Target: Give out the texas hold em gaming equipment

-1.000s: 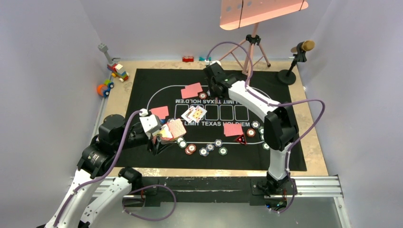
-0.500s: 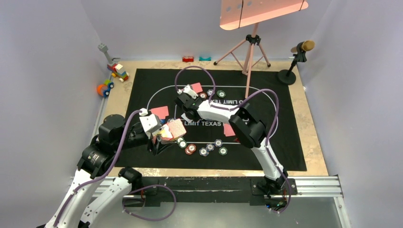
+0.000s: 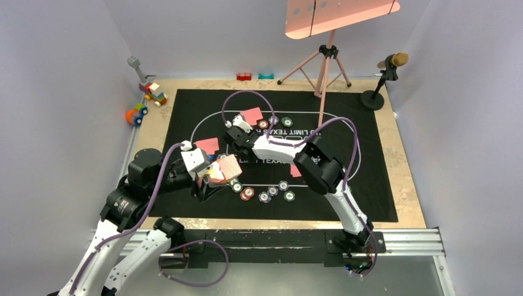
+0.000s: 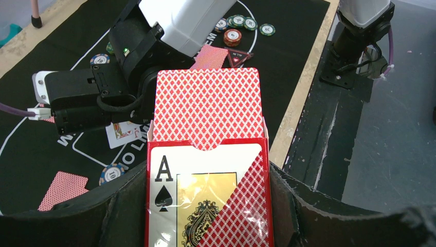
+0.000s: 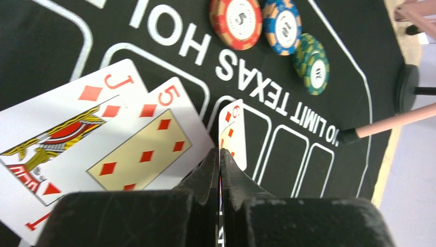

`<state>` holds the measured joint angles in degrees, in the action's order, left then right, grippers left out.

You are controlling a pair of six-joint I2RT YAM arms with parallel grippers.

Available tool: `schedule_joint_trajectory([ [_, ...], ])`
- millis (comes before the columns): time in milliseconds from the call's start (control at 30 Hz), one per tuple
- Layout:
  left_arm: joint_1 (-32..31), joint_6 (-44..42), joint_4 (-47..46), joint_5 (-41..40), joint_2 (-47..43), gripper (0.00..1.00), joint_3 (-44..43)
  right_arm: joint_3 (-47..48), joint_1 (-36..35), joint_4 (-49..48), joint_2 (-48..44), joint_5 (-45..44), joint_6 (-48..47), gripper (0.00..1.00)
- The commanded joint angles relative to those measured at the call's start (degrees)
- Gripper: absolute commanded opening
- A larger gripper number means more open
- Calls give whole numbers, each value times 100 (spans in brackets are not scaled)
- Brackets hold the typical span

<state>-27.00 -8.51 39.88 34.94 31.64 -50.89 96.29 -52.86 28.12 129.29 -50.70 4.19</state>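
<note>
My left gripper (image 3: 208,180) holds an open red card box (image 4: 208,200), with red-backed cards (image 4: 208,108) sticking out of its top. My right gripper (image 5: 220,154) is shut and hangs low over the face-up cards in the middle of the mat. Its tips sit beside the five of diamonds (image 5: 149,149), and a jack (image 5: 67,139) lies to the left. A six is pinched between its fingers. Red, blue and green chips (image 5: 283,24) lie beyond. More chips (image 3: 264,197) form a row near me. Pink-backed cards (image 3: 251,115) lie face down.
The black printed mat (image 3: 370,185) covers most of the table. Toy blocks (image 3: 153,92) and a round toy (image 3: 135,115) sit at the far left. A pink tripod (image 3: 327,68) and a microphone stand (image 3: 382,80) rise at the far right. A red triangular marker (image 4: 239,59) lies near chips.
My right gripper has turned and come down a little near the mat's centre, ending over the face-up cards and a little further left. The left arm and box have not moved.
</note>
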Motion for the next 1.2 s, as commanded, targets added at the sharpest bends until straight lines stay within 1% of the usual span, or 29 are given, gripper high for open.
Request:
schedule_joint_trajectory([
  [0, 30, 71, -405, 102, 0, 0, -171, 58, -31, -23, 115, 513, 418, 0],
  [33, 29, 69, -401, 101, -7, 0, -167, 11, -35, -38, 72, 679, 465, 0],
  [167, 34, 59, -381, 154, -13, 1, -153, -192, -32, -167, -75, 1576, 581, 14],
  [233, 30, 48, -358, 179, -16, 1, -149, -234, -29, -212, -125, 1885, 646, 19],
  [400, 29, 15, -299, 154, -43, 1, -161, -273, -29, -277, -197, 2339, 731, 22],
  [567, 29, 0, -292, 170, -59, 2, -151, -315, -25, -229, -212, 2592, 686, 26],
  [900, 35, -26, -267, 180, -79, 2, -141, -692, 57, -221, -297, 2912, 688, 30],
  [1000, 36, -28, -254, 179, -79, 2, -142, -837, 100, -228, -362, 2931, 711, 34],
  [1100, 37, -30, -266, 178, -81, 2, -146, -955, 132, -236, -422, 2789, 716, 42],
  [1167, 37, -15, -277, 197, -70, 2, -138, -996, 172, -243, -461, 2705, 715, 44],
])
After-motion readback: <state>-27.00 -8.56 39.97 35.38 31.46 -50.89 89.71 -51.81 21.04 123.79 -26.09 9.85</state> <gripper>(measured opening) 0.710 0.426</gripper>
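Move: The six of diamonds is already pinched on edge in my right fingers. The face-up jack and five of diamonds it goes to have their middle about 6 cm to the left, 2 cm back and 4 cm below. The red chips stand some 8 cm ahead and 1 cm left, the blue chips 10 cm ahead and 2 cm right. From my left hand, those face-up cards lie about 24 cm ahead, 12 cm right and 26 cm down. I sink my right hand about 2 cm, then sweep it level to the left and a little back over the jack and five, some 5 cm left in all. On the way my shut fingers open to nearly half and let go of the six, while the wrist rolls left side up and tips down, about 25 degrees together. ##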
